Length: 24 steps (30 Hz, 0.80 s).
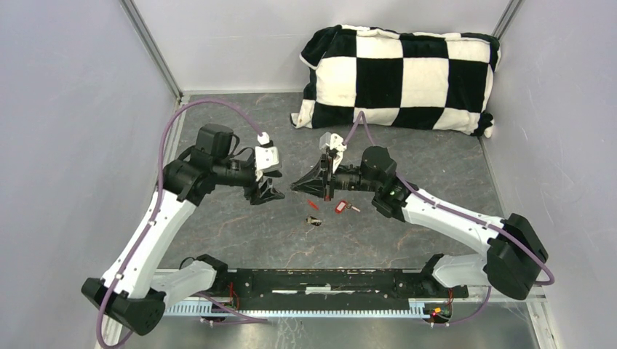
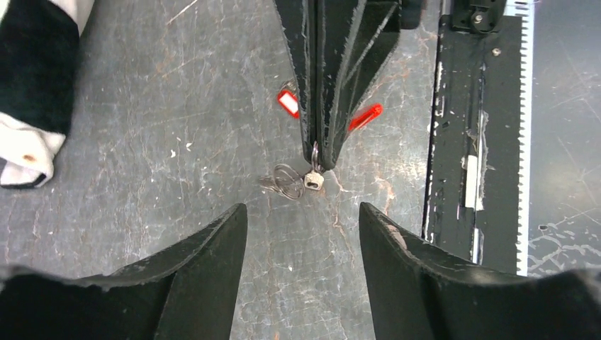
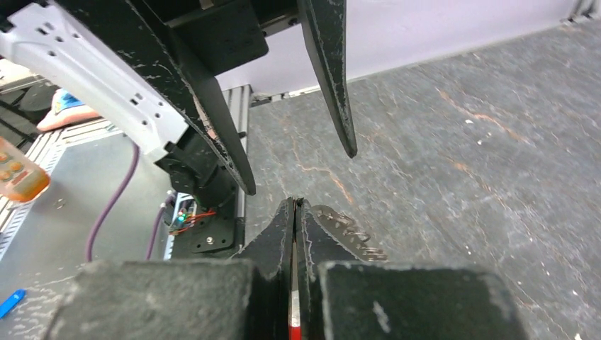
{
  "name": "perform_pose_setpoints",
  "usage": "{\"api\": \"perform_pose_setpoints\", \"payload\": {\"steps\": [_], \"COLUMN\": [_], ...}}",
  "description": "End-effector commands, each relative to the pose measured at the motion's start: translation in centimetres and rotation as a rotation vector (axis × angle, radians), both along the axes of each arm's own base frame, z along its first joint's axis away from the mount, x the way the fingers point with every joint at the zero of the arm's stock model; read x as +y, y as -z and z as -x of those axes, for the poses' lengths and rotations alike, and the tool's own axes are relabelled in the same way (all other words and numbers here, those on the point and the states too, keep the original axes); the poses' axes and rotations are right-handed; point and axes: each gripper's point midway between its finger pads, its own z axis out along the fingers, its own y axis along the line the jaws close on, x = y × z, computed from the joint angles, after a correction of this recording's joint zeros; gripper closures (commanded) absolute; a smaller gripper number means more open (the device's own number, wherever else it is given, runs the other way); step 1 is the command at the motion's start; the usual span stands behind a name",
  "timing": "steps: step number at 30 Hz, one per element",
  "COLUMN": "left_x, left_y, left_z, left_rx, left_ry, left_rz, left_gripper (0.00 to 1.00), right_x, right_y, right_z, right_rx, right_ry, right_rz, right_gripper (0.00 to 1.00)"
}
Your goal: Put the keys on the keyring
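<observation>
My right gripper hovers over the table, shut on the keyring. A small silver ring pokes from its tips and the red fob sticks out beside its fingers. The red-headed key lies on the table to the right of the fob. The small dark key, with thin wire loops, lies in front of the fob. My left gripper faces the right gripper's tips, a short way off. It is open, with nothing between its fingers.
A black-and-white checkered pillow lies at the back of the table. A black rail runs along the near edge. Grey walls stand on the left, right and far sides.
</observation>
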Motion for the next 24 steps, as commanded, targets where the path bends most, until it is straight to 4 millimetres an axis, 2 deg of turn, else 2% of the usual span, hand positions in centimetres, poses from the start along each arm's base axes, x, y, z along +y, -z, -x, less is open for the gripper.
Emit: {"api": "perform_pose_setpoints", "payload": {"steps": [1, 10, 16, 24], "left_x": [-0.4, -0.9, -1.3, -1.5], "left_y": [-1.0, -2.3, -2.5, -2.0], "left_z": [2.5, 3.0, 4.0, 5.0], "left_rx": [0.016, 0.025, 0.095, 0.132], "left_ry": [0.046, 0.009, 0.032, 0.064], "left_rz": [0.07, 0.162, 0.194, 0.208], "left_gripper": [0.36, 0.5, 0.61, 0.65], "right_x": [-0.1, 0.1, 0.7, 1.4], "right_y": [-4.3, -6.2, -6.2, -6.7], "right_z": [2.5, 2.9, 3.5, 4.2], "right_rx": [-0.097, -0.086, -0.075, -0.059], "right_ry": [-0.09, -0.056, -0.067, -0.1], "right_rz": [-0.1, -0.17, -0.179, -0.206], "right_gripper": [1.0, 1.0, 1.0, 1.0]}}
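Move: The keyring already hangs from my shut right fingers. From my left hand its middle lies about level fore and aft, some 5 cm to the right and 6 cm lower. On the table about 29 cm below my left hand, the loose keys lie roughly 5 cm ahead and 8 cm right, the red-tag key 8 cm ahead and 16 cm right. From my right hand, the open left fingertips are about 4 cm left and 3 cm higher. I draw both hands back about 4 cm together while lifting the hanging keyring some 4 cm with my right hand and edging it left towards my left fingers. My left hand rises only a little, eases about 1 cm right, tips its fingers some 10 degrees nearer level and narrows their gap around the keyring's top without shutting. My right fingers keep their grip. ##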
